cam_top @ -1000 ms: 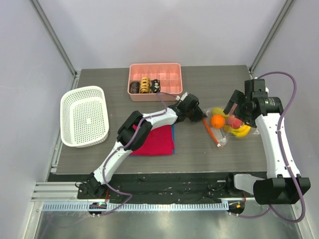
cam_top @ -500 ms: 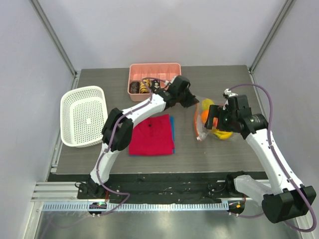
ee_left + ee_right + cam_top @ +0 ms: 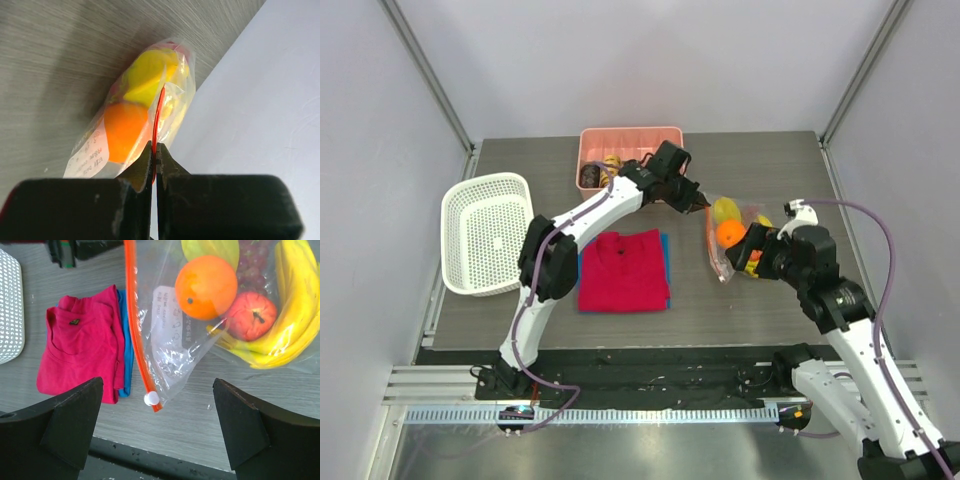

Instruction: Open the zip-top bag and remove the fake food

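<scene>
The zip-top bag (image 3: 720,255) lies right of centre, clear plastic with an orange zip strip (image 3: 136,325) along its left edge and a white slider (image 3: 151,398) at the near end. The fake food is inside: an orange ball (image 3: 206,287), a red fruit (image 3: 251,316) and a yellow banana (image 3: 289,325). My left gripper (image 3: 700,203) is shut on the far end of the zip strip (image 3: 158,107), with the orange ball (image 3: 125,131) just beyond its tips. My right gripper (image 3: 160,432) hangs wide open above the slider end, touching nothing.
A folded red shirt (image 3: 623,270) on a blue cloth lies left of the bag. Further left stands a white perforated basket (image 3: 490,232). A pink compartment tray (image 3: 660,165) with ring-shaped pieces sits at the back, behind the left arm.
My left gripper closed on the zip strip and pulled that end of the bag back and left. My right arm swung in from the right and now hovers over the bag's near end.
</scene>
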`<move>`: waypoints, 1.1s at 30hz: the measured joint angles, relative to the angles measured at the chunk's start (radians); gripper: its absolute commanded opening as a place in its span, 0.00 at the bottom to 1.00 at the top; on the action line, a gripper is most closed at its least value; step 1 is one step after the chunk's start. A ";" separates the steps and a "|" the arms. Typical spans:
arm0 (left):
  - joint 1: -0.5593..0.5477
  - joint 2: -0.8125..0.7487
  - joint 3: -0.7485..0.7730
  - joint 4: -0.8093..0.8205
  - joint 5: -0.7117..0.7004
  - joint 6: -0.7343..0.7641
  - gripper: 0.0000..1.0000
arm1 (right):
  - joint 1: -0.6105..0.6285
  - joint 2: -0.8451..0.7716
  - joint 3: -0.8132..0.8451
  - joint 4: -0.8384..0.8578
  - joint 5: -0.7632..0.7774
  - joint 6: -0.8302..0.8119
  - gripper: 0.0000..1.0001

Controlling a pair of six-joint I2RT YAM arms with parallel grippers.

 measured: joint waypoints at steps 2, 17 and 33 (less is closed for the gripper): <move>0.010 0.000 0.009 -0.020 0.023 -0.018 0.00 | 0.000 -0.066 -0.072 0.026 0.005 0.014 0.95; -0.007 -0.040 0.126 -0.098 0.061 -0.035 0.00 | 0.032 0.166 0.225 -0.237 -0.054 0.124 0.84; -0.030 -0.082 0.097 -0.086 0.051 -0.085 0.00 | 0.175 0.336 0.360 -0.374 0.314 -0.082 0.01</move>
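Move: The zip strip's near end with its white slider hangs just beneath the open right hand, about 6 cm lower and 1 cm ahead and left. From the left hand, which already pinches the far end, the slider lies some 15 cm back, 6 cm right and 3 cm lower. From the right hand, the orange sits roughly 11 cm ahead, 1 cm right and 9 cm lower; the bananas 8 cm ahead, 9 cm right, 11 cm lower; the red shirt 7 cm ahead, 21 cm left, 19 cm lower. The bag's strip, still pinched in the left fingers, is carried up about 8 cm and slightly back. The right hand dips back and down some 2 cm, rises again while easing left, then swings about 3.5 cm right and sinks a little, tipping down and rolling its left side under by some 25 degrees, as its wide-open fingers shut on the strip's near end. ##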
